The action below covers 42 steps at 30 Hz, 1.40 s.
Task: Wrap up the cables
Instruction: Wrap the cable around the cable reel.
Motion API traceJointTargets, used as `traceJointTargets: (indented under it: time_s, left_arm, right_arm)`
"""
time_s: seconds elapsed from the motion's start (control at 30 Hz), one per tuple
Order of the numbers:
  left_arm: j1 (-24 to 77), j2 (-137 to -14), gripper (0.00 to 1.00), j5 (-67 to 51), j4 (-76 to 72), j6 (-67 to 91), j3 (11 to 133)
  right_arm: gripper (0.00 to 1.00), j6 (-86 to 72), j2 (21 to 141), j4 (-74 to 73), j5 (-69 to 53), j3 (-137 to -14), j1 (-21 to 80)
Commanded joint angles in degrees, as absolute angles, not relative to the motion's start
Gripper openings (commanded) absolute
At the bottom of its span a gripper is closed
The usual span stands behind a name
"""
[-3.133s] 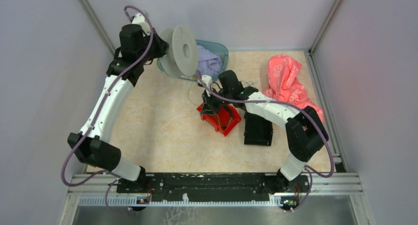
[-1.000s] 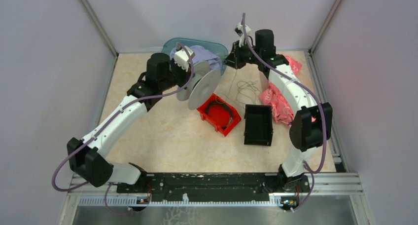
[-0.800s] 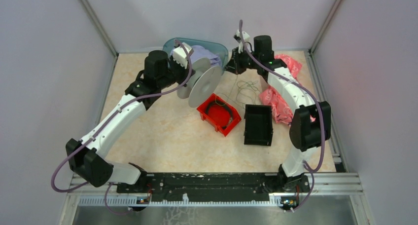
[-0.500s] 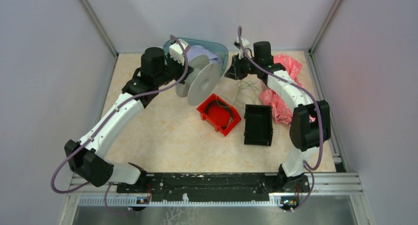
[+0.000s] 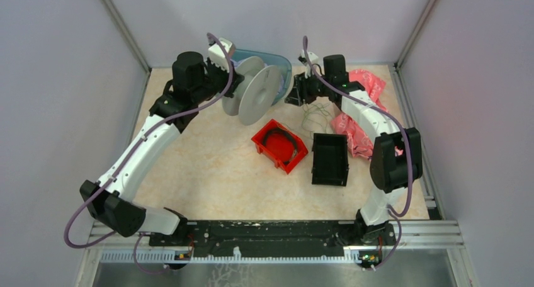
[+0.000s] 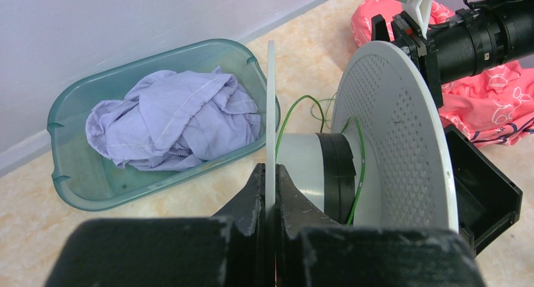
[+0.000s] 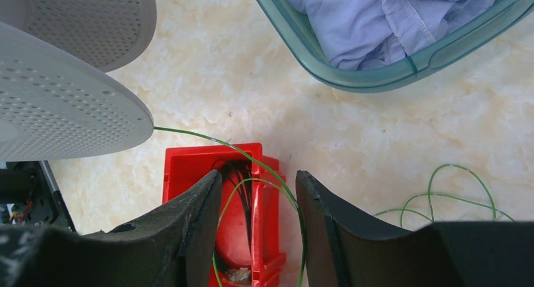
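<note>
My left gripper is shut on the thin edge of the white spool's near flange, holding the spool in the air at the back left. A fine green cable runs round the hub. My right gripper hangs open just right of the spool. A green strand from the spool's rim passes loosely between its fingers, and I cannot tell whether it touches them. More of the cables lie in loops on the table below my right gripper.
A teal basin with a lilac cloth stands at the back wall behind the spool. A red bin with black cable and a black bin sit mid-table. A pink cloth lies at the back right under the right arm.
My right gripper has gone from shut to open, and the green strand now hangs loose between its fingers. My left arm has swung the spool toward me and to the right.
</note>
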<state>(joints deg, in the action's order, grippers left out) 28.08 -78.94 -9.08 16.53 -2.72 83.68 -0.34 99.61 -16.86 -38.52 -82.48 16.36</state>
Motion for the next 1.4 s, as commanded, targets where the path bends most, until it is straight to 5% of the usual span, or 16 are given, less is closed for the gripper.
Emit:
traceJointTargets:
  time_s: [0.0, 0.83, 1.37]
  left_arm:
    - [27.71, -79.02, 0.00, -8.95, 13.36, -0.67, 86.54]
    - [25.44, -78.03, 0.00, -9.46, 14.15, 1.91, 86.93]
    - [25.13, -79.90, 0.00, -7.97, 14.11, 5.47, 88.54]
  right_arm:
    - [0.48, 2.34, 98.22, -17.46, -37.29, -83.65, 16.07]
    - [0.45, 2.56, 95.75, -16.06, -29.22, -78.68, 15.64]
    - [0.03, 0.35, 98.60, -15.74, -29.03, -79.18, 16.59]
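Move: The green cable runs between the right hand's open fingers; the stretch to grip lies about 1 cm right and 2 cm below. From this hand, the held cable reel is roughly 12 cm left, 3 cm back, 10 cm higher; the red box 10 cm back, 4 cm left, 16 cm below; the loose coil 2 cm ahead, 10 cm right, 17 cm below. From the left hand, that cable stretch is some 3 cm ahead, 17 cm right, 17 cm below. Down and to its right, the open right hand travels about 5 cm down and 3 cm right, away from the reel, still straddling the green cable; it dips slightly back and recovers, tilting and turning a little clockwise. It then stops and closes its fingers, pinching the cable. The left hand keeps its hold on the reel's flange, easing barely 1.5 cm left and forward. ##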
